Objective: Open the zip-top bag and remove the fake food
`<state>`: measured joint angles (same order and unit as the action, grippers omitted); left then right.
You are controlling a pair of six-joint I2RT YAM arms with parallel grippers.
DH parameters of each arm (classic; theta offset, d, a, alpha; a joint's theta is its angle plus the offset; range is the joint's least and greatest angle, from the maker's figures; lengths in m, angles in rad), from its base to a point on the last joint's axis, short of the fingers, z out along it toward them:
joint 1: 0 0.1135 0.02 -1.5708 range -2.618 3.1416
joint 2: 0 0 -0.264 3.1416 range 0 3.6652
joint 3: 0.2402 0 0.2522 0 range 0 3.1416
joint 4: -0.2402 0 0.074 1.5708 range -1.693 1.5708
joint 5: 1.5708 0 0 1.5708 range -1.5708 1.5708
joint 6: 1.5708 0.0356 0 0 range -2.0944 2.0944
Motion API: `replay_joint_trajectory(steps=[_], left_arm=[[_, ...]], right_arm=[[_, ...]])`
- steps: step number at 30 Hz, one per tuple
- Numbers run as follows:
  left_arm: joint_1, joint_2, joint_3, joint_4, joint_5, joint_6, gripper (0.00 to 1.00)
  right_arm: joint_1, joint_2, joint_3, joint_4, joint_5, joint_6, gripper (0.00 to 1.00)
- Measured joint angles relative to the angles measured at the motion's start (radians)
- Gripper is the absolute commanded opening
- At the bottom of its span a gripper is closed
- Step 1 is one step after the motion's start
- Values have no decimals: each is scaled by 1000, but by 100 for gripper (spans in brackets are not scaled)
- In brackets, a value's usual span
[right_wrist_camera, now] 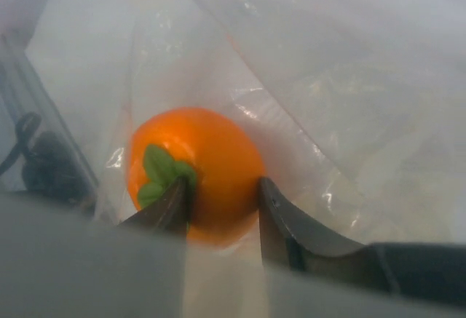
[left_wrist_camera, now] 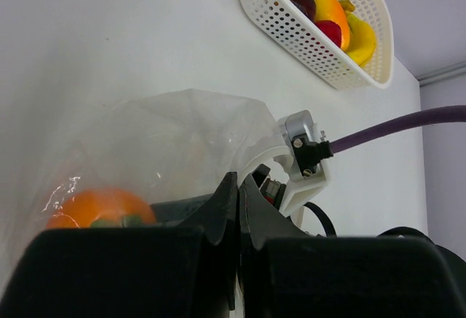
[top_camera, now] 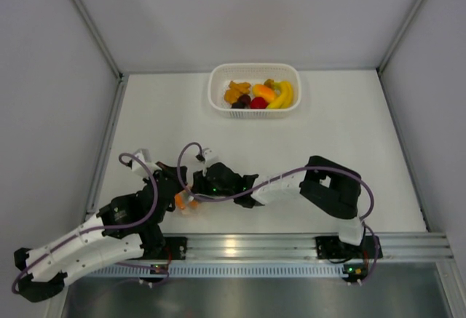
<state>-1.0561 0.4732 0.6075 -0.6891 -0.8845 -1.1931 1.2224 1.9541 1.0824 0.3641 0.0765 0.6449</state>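
The clear zip-top bag (left_wrist_camera: 182, 132) stands up off the table just in front of my left gripper (left_wrist_camera: 239, 187), which is shut on its near edge. One piece of fake food, a round orange (right_wrist_camera: 211, 150) with a green leaf, lies inside the bag (right_wrist_camera: 313, 92). My right gripper (right_wrist_camera: 222, 194) reaches into the bag, and its two fingers press on either side of the orange. From above, both grippers meet over the bag (top_camera: 186, 203) near the table's front left. More fake food, including a yellow banana (top_camera: 285, 96), lies in the white basket (top_camera: 254, 113).
The white perforated basket (left_wrist_camera: 306, 41) sits at the back of the table, far from both grippers. White walls close in the table on the left, right and back. A metal rail (top_camera: 291, 245) runs along the near edge.
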Motion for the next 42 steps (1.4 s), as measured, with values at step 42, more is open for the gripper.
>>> replay_joint_trajectory(steps=[42], left_arm=[[-2,320,152,106,179,228,0]], right_arm=[[2,-460,-175,-216,328,-401,11]])
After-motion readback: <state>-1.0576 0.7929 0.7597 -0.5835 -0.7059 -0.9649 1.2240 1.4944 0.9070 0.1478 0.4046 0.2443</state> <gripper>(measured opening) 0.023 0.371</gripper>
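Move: The orange fake fruit is already between the right fingers, down inside the bag; the bag rim pinched by the left hand lies about 3 cm ahead of the right hand, level with it sideways and some 14 cm above. The white basket waits about 42 cm ahead and 21 cm to the right, near the right hand's height. From the left hand the fruit is roughly 3 cm back, 1 cm left and 14 cm below. Keeping its grip on the orange fruit, the right hand draws it about 11 cm to the right and slightly forward, then mostly lifts it, some 9 cm in all, towards the bag's mouth, the wrist rolling nearly 30 degrees. The shut left fingers keep pinching the rim; that hand stays at first, dips a little, then follows about 6 cm right, turning clockwise. ##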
